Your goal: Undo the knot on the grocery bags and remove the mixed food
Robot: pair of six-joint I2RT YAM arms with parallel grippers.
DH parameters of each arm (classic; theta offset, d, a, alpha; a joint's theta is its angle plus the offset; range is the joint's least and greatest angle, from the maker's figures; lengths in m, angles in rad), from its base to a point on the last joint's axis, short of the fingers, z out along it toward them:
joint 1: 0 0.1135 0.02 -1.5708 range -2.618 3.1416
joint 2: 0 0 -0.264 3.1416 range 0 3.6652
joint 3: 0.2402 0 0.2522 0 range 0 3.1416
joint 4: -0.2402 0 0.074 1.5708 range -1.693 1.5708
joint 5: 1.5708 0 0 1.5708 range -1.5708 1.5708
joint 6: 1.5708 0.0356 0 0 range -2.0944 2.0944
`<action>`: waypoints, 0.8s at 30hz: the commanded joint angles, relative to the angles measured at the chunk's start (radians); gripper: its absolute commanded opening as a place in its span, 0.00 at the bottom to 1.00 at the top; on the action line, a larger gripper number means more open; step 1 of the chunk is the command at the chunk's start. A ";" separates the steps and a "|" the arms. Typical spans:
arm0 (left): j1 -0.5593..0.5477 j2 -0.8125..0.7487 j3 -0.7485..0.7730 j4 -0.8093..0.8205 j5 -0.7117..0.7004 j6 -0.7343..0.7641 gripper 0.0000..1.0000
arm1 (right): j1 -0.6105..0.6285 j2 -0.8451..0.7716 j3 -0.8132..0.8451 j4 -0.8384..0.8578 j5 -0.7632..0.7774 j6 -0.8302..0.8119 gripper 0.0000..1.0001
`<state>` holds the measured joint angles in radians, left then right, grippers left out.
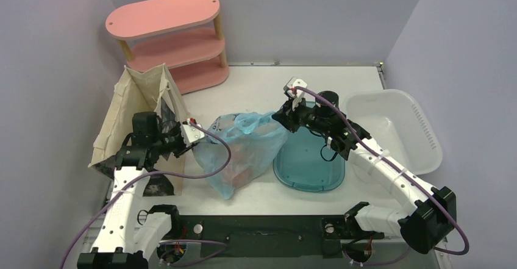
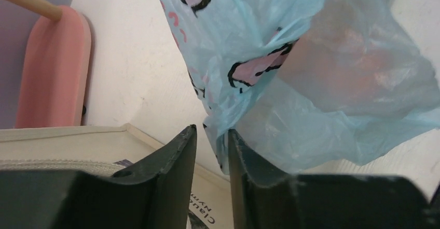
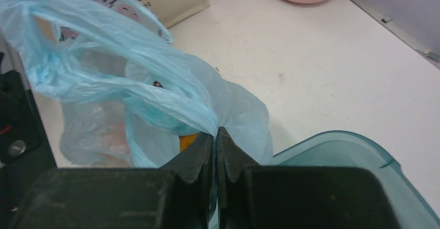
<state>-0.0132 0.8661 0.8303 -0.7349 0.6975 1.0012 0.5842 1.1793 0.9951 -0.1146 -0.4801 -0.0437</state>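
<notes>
The light blue grocery bag lies at the table's middle, between my two grippers. My right gripper is shut on a gathered bunch of the bag's film at its right side. An orange fruit shows as a sliver just behind the right fingers. Something reddish-orange shows dimly through the film. My left gripper is at the bag's left edge, its jaws a narrow gap apart. A loose flap of the bag hangs in that gap, unclamped. No knot can be made out.
A beige canvas tote stands at the left, right beside my left arm. A pink shelf is at the back left. A teal tub sits under my right arm, with a clear plastic bin to its right.
</notes>
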 commanded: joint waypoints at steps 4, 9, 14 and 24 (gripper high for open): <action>-0.116 -0.019 0.229 -0.027 0.088 -0.169 0.42 | 0.022 0.022 0.044 0.141 -0.105 0.235 0.00; -0.261 -0.026 0.339 -0.015 0.057 -0.262 0.45 | 0.019 0.041 0.039 0.211 -0.123 0.387 0.00; -0.368 0.031 0.375 -0.021 0.010 -0.318 0.46 | 0.004 0.071 0.034 0.294 -0.147 0.527 0.00; -0.456 0.115 0.260 0.208 -0.105 -0.471 0.47 | -0.044 0.100 0.010 0.392 -0.177 0.710 0.00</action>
<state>-0.4492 0.9676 1.1248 -0.6804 0.6613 0.6266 0.5545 1.2739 0.9955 0.1593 -0.6209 0.5785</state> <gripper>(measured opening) 0.467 0.007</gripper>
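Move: The blue handle end I'm going for sticks out of my right fingers: from my left hand about 16 cm to the right, 8 cm ahead and 5 cm higher; from my right hand some 7 cm to its left, level. The bag's full body sits about 14 cm right of my left hand, 4 cm back and 8 cm lower. The tote stands roughly 17 cm to my left hand's left and 4 cm ahead, a little lower. I let go of the bag's left edge, opening my left fingers to about half, lift that hand some 13 cm while carrying it right over the bag, then sink about 4 cm, ending 11 cm to the right with the jaws spread towards the blue handle end. My right hand keeps its pinch, drawing the handle about 3 cm left and up and rolling some 30 degrees about its fingers. ##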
